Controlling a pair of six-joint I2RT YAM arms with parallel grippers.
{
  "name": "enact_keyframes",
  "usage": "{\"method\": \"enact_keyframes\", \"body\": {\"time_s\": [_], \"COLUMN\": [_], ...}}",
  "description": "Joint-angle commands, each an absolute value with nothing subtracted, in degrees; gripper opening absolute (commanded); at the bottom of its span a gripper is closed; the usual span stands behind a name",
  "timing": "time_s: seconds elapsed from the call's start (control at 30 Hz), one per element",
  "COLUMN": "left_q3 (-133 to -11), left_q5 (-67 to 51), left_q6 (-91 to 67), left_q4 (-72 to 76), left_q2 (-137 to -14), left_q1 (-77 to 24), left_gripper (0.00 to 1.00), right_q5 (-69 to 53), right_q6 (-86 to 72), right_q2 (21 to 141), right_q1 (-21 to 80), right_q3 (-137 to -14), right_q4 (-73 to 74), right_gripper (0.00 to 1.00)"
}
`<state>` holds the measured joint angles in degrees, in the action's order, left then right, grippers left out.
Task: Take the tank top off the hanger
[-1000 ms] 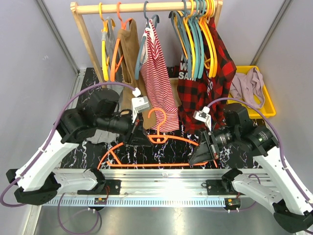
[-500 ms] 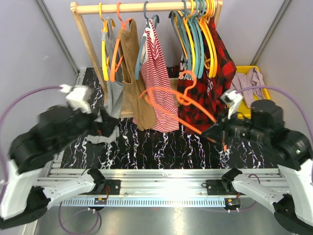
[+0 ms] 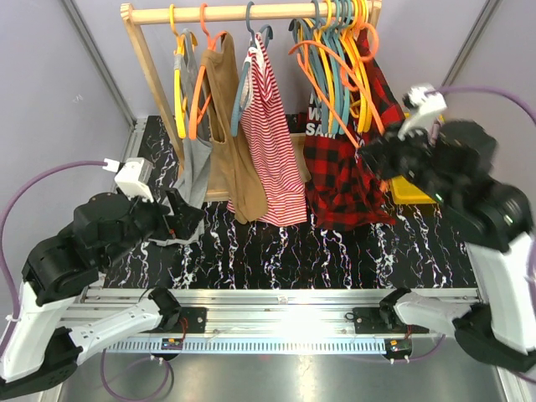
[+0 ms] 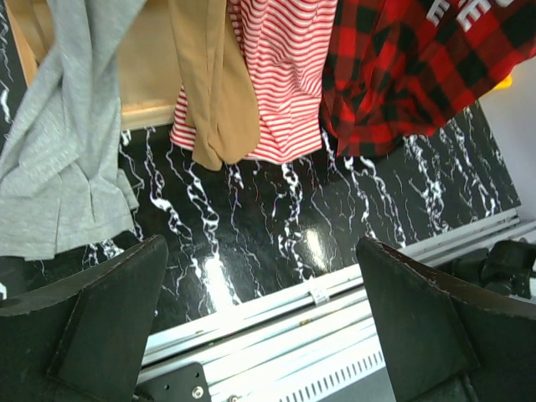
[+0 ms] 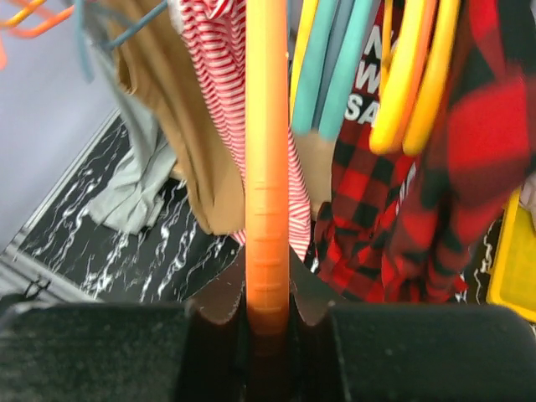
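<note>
A bare orange hanger [image 5: 267,167] stands clamped between the fingers of my right gripper [image 5: 267,289], which is shut on its bar. Seen from the top, that right gripper [image 3: 374,153] is raised at the rack's right end, and the hanger slants up among the hangers there. No garment is on it. A grey tank top [image 3: 194,159], a tan one [image 3: 230,142] and a red-striped one [image 3: 272,142] hang on the rod [image 3: 251,12]. My left gripper [image 3: 180,219] is well above the table at the left, open and empty [image 4: 260,251], beside the grey top's hem [image 4: 59,167].
A red plaid shirt [image 3: 343,176] hangs under several teal, yellow and orange hangers at the rod's right end. A yellow bin [image 3: 410,191] is mostly hidden behind my right arm. The wooden rack post [image 3: 155,75] stands at the left on the black marble table [image 3: 285,251].
My left gripper let go of the orange hanger, opened and drew back to the left. My right arm lifted the hanger from over the table up to the rack's right end.
</note>
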<state>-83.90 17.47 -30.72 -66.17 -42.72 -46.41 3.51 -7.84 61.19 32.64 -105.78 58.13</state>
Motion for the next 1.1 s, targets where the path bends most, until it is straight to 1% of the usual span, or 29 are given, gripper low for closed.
{"method": "enact_keyframes", "body": {"time_s": [0.0,0.03,0.13,0.2,0.23,0.43,0.53,0.67,0.73,1.03,1.07], "left_q3": [-83.32,-83.06,-81.74,-81.04,-80.95,-80.77,-80.33,-79.81,-79.45,-78.4,-78.31], "left_q5": [15.3,15.03,13.98,13.45,13.27,13.1,12.66,12.3,12.3,11.87,11.78], "left_q6": [-31.82,-31.9,-32.17,-32.43,-32.52,-31.9,-31.82,-31.9,-31.82,-31.99,-32.25], "left_q4": [-61.96,-61.7,-60.47,-59.94,-59.77,-58.89,-58.19,-57.92,-57.83,-57.48,-57.39], "left_q2": [-42.36,-42.36,-42.1,-42.1,-42.27,-42.71,-42.8,-42.63,-42.28,-41.49,-41.4], "left_q1": [-46.32,-46.32,-46.41,-46.41,-46.32,-46.32,-46.32,-46.32,-46.32,-46.41,-46.32], "left_gripper": [0.99,0.99,0.99,0.99,0.99,0.99,0.99,0.99,0.99,0.99,0.99], "right_q5": [8.7,8.7,10.45,13.88,15.97,24.06,26.27,28.65,28.65,26.55,26.11], "right_q6": [-9.66,-10.1,-10.9,-10.64,-10.63,-10.63,-11.51,-13.62,-14.15,-14.76,-15.03], "right_q2": [69.77,72.74,76.62,78.83,81.62,93.31,97.8,104.14,106.34,108.72,108.46], "right_q1": [32.96,33.05,34.18,36.21,36.73,39.9,40.25,40.34,40.34,40.34,40.34], "right_q3": [-110.03,-111.87,-114.42,-116.62,-119.76,-133.56,-138.66,-147.55,-150.02,-150.29,-150.21], "right_q4": [52.21,51.77,48.17,46.85,46.93,51.06,53.52,62.03,63.71,65.21,66.0], "right_gripper": [0.0,0.0,0.0,0.0,0.0,0.0,0.0,0.0,0.0,0.0,0.06]}}
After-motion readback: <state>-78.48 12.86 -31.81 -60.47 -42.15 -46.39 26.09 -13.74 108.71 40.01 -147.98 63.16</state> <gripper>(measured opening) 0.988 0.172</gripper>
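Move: Some 35 cm ahead of the right hand, which holds the empty orange hanger by its near end, roughly 13 cm to its left and 10 cm above it, is the free stretch of rail aimed at. The bunch of hangers is about 30 cm ahead and 6 cm left; the striped top is about 28 cm ahead, 18 cm left and lower. From the left hand the rail spot lies roughly 42 cm ahead, 22 cm right and 20 cm up. Carrying the still-pinched orange hanger forward about 17 cm and left some 10 cm, the right hand heads for the rail between the striped top and the hanger bunch. It dips about 3 cm, lifts about 4 cm, then sinks about as much again while easing forward, turning roughly 15 degrees clockwise. The open, empty left hand drifts a couple of centimetres right. ##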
